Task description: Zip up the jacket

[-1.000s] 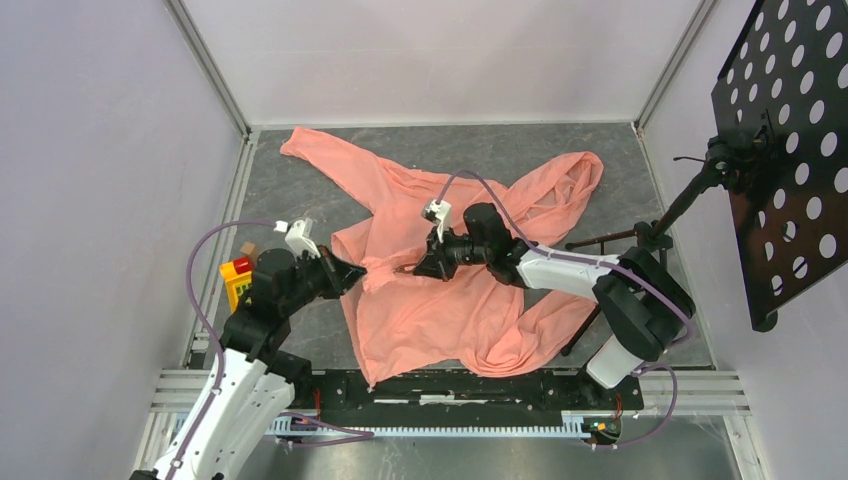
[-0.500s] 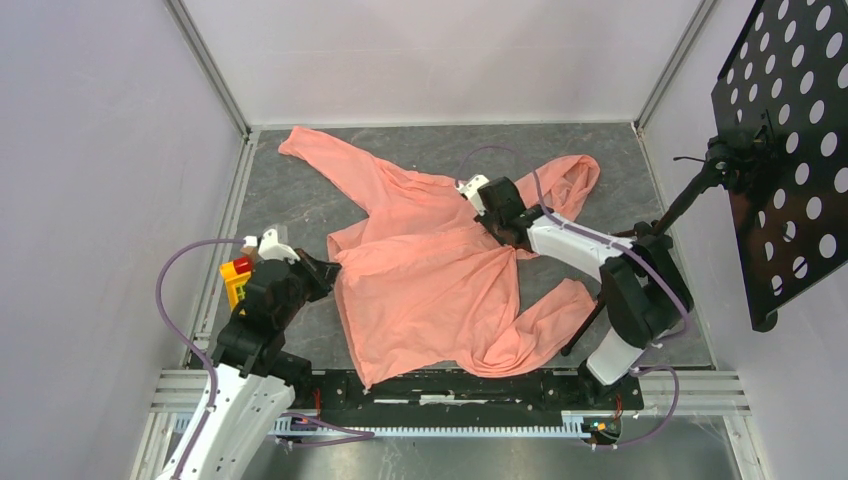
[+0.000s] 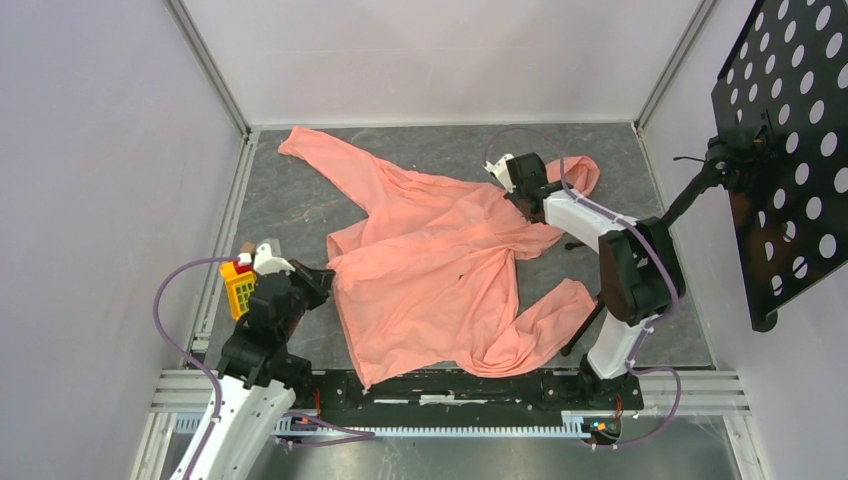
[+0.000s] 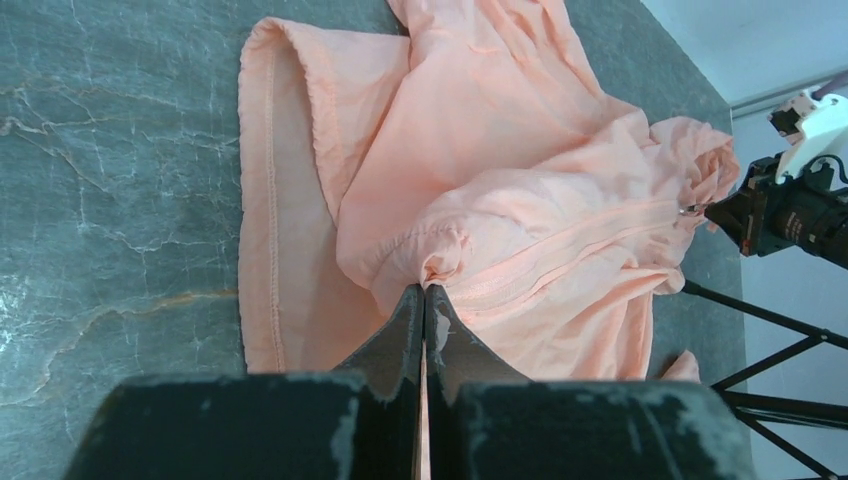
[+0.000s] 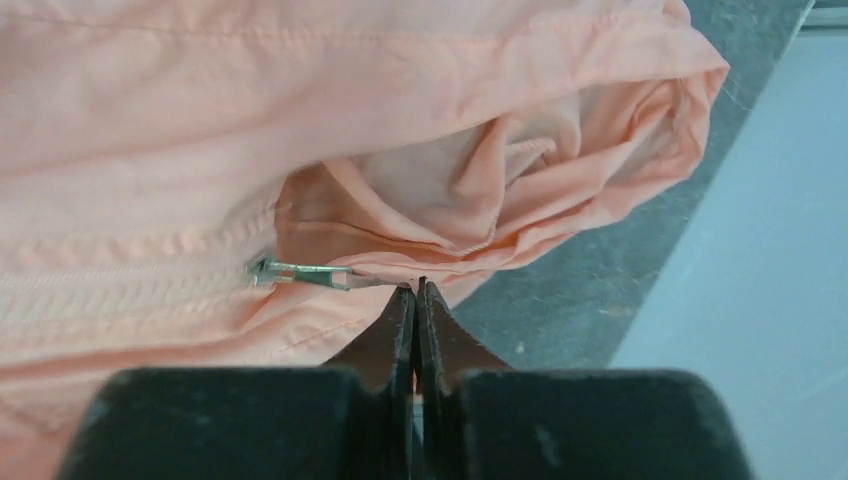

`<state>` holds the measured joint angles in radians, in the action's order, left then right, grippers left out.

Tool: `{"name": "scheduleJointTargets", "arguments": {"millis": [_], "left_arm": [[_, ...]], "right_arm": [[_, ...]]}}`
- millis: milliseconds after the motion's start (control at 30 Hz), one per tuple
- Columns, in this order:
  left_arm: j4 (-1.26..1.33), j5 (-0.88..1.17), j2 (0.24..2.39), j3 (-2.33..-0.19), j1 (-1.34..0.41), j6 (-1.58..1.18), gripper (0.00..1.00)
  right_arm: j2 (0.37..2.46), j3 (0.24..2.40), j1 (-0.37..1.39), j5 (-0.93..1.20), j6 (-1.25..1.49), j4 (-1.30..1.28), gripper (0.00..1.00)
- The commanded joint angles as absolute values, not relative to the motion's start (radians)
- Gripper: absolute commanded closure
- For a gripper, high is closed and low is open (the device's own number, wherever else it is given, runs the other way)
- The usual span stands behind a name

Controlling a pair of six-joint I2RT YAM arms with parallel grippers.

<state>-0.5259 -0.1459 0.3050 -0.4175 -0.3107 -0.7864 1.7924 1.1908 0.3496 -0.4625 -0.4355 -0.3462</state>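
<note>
The salmon-pink jacket (image 3: 430,290) lies spread on the grey table, stretched between both grippers. My left gripper (image 3: 325,276) is at its left hem, and in the left wrist view its jaws (image 4: 424,287) are shut on bunched fabric at the bottom end of the zipper (image 4: 560,255). My right gripper (image 3: 512,197) is at the collar by the hood (image 3: 575,175). In the right wrist view this gripper (image 5: 414,286) is shut on the tip of the metal zipper pull (image 5: 300,272). The closed zipper teeth (image 5: 120,275) run off to the left behind the pull.
A yellow and red object (image 3: 238,283) sits just left of my left gripper. Black tripod legs (image 3: 590,240) cross the table on the right, under a black perforated panel (image 3: 790,150). One sleeve (image 3: 330,165) reaches the far left corner, and the other sleeve (image 3: 545,320) curls at the near right.
My right gripper has travelled from the middle of the jacket up and right to the collar with the zipper pull. My left gripper drew back left with the hem, pulling the front taut.
</note>
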Motion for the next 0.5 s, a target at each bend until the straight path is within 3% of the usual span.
{"name": "scheduleJointTargets", "arguments": {"millis": [0, 33, 100, 133, 267, 467], "left_arm": [[-0.476, -0.200, 0.287, -0.418, -0.305, -0.829, 0.98], [-0.474, -0.202, 0.289, -0.422, -0.305, -0.839, 0.92], [-0.474, -0.199, 0.299, -0.436, -0.305, -0.855, 0.69], [-0.476, -0.190, 0.305, -0.452, -0.304, -0.856, 0.58], [-0.502, -0.117, 0.331, -0.555, -0.305, -0.820, 0.42], [-0.487, -0.005, 0.348, -0.752, -0.305, -0.754, 0.10]], "right_arm": [[1.681, 1.220, 0.362, -0.299, -0.361, -0.356, 0.88], [1.651, 1.204, 0.367, -0.275, -0.320, -0.357, 0.75], [1.559, 1.169, 0.383, -0.193, -0.239, -0.364, 0.18], [1.520, 1.150, 0.394, -0.123, -0.225, -0.370, 0.02], [1.309, 1.074, 0.460, 0.126, -0.171, -0.408, 0.02], [0.924, 0.913, 0.477, 0.451, 0.037, -0.290, 0.02]]}}
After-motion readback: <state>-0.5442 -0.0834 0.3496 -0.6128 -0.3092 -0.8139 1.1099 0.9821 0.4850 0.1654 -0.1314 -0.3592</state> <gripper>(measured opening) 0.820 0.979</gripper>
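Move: The zip slider sits by the collar, about 3 cm left of the right hand's closed fingertips, 1 cm back and 2 cm lower; its pull tab is between them. The far right sleeve bundle lies some 22 cm to that hand's right and 4 cm farther out. The left fingers pinch the lower end of the zip at the hem right at their tips; from this hand the slider is some 21 cm ahead and 50 cm right, roughly 8 cm lower. A yellow toy phone lies about 28 cm to its left, 6 cm back. The zip's pull tab and the hem are both let go as the two grippers open wide. The right hand comes free of the tab and rises about 15 cm while travelling as far left and a little less far back, the wrist rolling some 50 degrees with its left side lifting. The left hand opens almost in place, then climbs about 8 cm away from the hem. ##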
